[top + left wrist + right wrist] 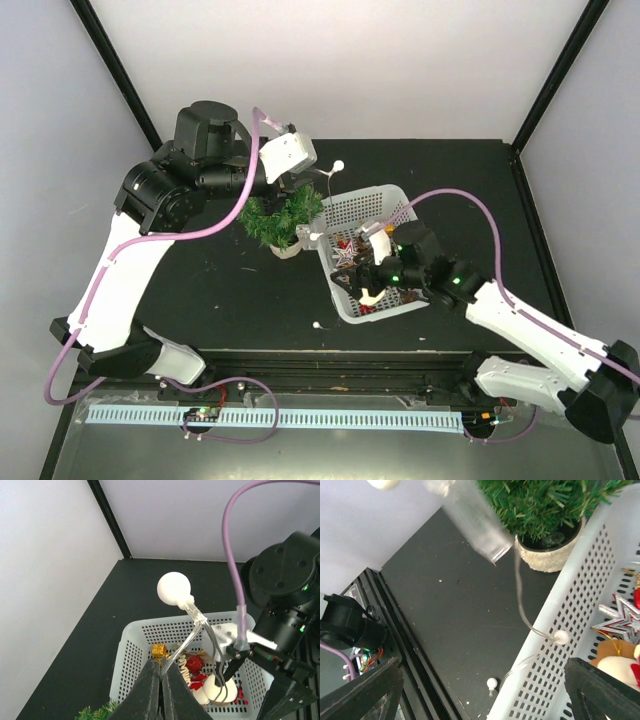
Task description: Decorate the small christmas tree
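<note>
The small christmas tree (283, 218) stands in its white pot (550, 556) just left of the white basket (385, 198). My left gripper (161, 667), raised above the tree (545, 502) in the top view (300, 180), is shut on the clear wire of a light string. One white bulb (174, 588) sticks up beyond its fingertips. The string trails down over the basket wall (570, 645), with one bulb (561, 637) on the wall and another (491, 683) on the table. My right gripper (372, 268) hovers open over the basket's near left side and holds nothing (480, 680).
The basket (130, 645) holds a gold gift box (159, 651), a red gift box (195, 663), a silver star (620, 620) and several other ornaments. A loose bulb (319, 324) lies near the black front rail (330, 360). White walls stand behind and beside the table.
</note>
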`<state>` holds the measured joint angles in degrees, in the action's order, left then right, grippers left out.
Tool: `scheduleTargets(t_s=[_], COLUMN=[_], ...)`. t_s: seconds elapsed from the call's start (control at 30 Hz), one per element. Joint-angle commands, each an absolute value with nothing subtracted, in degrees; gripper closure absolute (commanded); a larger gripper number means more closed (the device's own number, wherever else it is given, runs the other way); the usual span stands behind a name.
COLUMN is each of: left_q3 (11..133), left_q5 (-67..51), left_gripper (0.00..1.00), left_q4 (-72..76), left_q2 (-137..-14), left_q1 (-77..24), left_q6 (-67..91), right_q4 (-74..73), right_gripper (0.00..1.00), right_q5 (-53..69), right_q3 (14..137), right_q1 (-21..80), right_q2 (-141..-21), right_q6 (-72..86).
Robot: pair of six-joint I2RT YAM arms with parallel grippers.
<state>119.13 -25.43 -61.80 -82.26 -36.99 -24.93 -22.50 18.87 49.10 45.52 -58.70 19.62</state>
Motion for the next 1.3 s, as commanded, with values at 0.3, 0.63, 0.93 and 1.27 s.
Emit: scheduleTargets(t_s=[0.3,0.63,0.93,1.27], left_q3=[124.3,124.4,124.3,120.5], left_q5=[-22.2,-20.0,-15.4,-15.9], left_gripper=[0.98,0.98,0.98,0.98], left_q4=[-64.6,-65.6,-64.6,-62.2], left_q2=[-79.8,-77.9,-75.9,-71.6], left_q1=[-37.3,-37.2,-36.1,-25.7], left_q6=[-26.3,-27.2,-27.7,-27.3], right_q4=[-4.3,0.2,-2.7,-16.6], right_gripper=[0.1,0.55,0.99,0.99], right_q5=[20.5,19.2,15.6,8.0], right_q3=[43.5,47.5,45.2,54.4], right_q1=[49.3,52.8,53.1,53.1], right_q2=[-65.9,-75.0,-69.1,-64.8], right_q6=[21.2,20.5,19.3,16.8])
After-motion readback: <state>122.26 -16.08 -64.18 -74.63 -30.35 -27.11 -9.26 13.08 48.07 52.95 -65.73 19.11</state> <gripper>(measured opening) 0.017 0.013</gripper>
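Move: The hanging wire of the light string, at the basket's near-left rim, is about 7 cm left of the open right hand, level with it fore and aft and some 7 cm lower. The clear battery box hangs about 6 cm left, 4 cm ahead and 5 cm above that hand; the tree is roughly 12 cm left, 11 cm ahead, 12 cm down. From the left hand, already holding the string's upper end, the tree lies 5 cm ahead, 5 cm left and 35 cm below. The light string's dangling wire is what the right hand goes for, fingers open, sliding left and down along its own pointing direction about 9 cm. It shuts fully and pinches the wire, then rises some 6 cm while easing 2 cm back to the right. Meanwhile the left hand keeps its pinch on the upper end and carries it up about 5 cm and left about 8 cm, speeding up late and turning about 15 degrees counter-clockwise. ##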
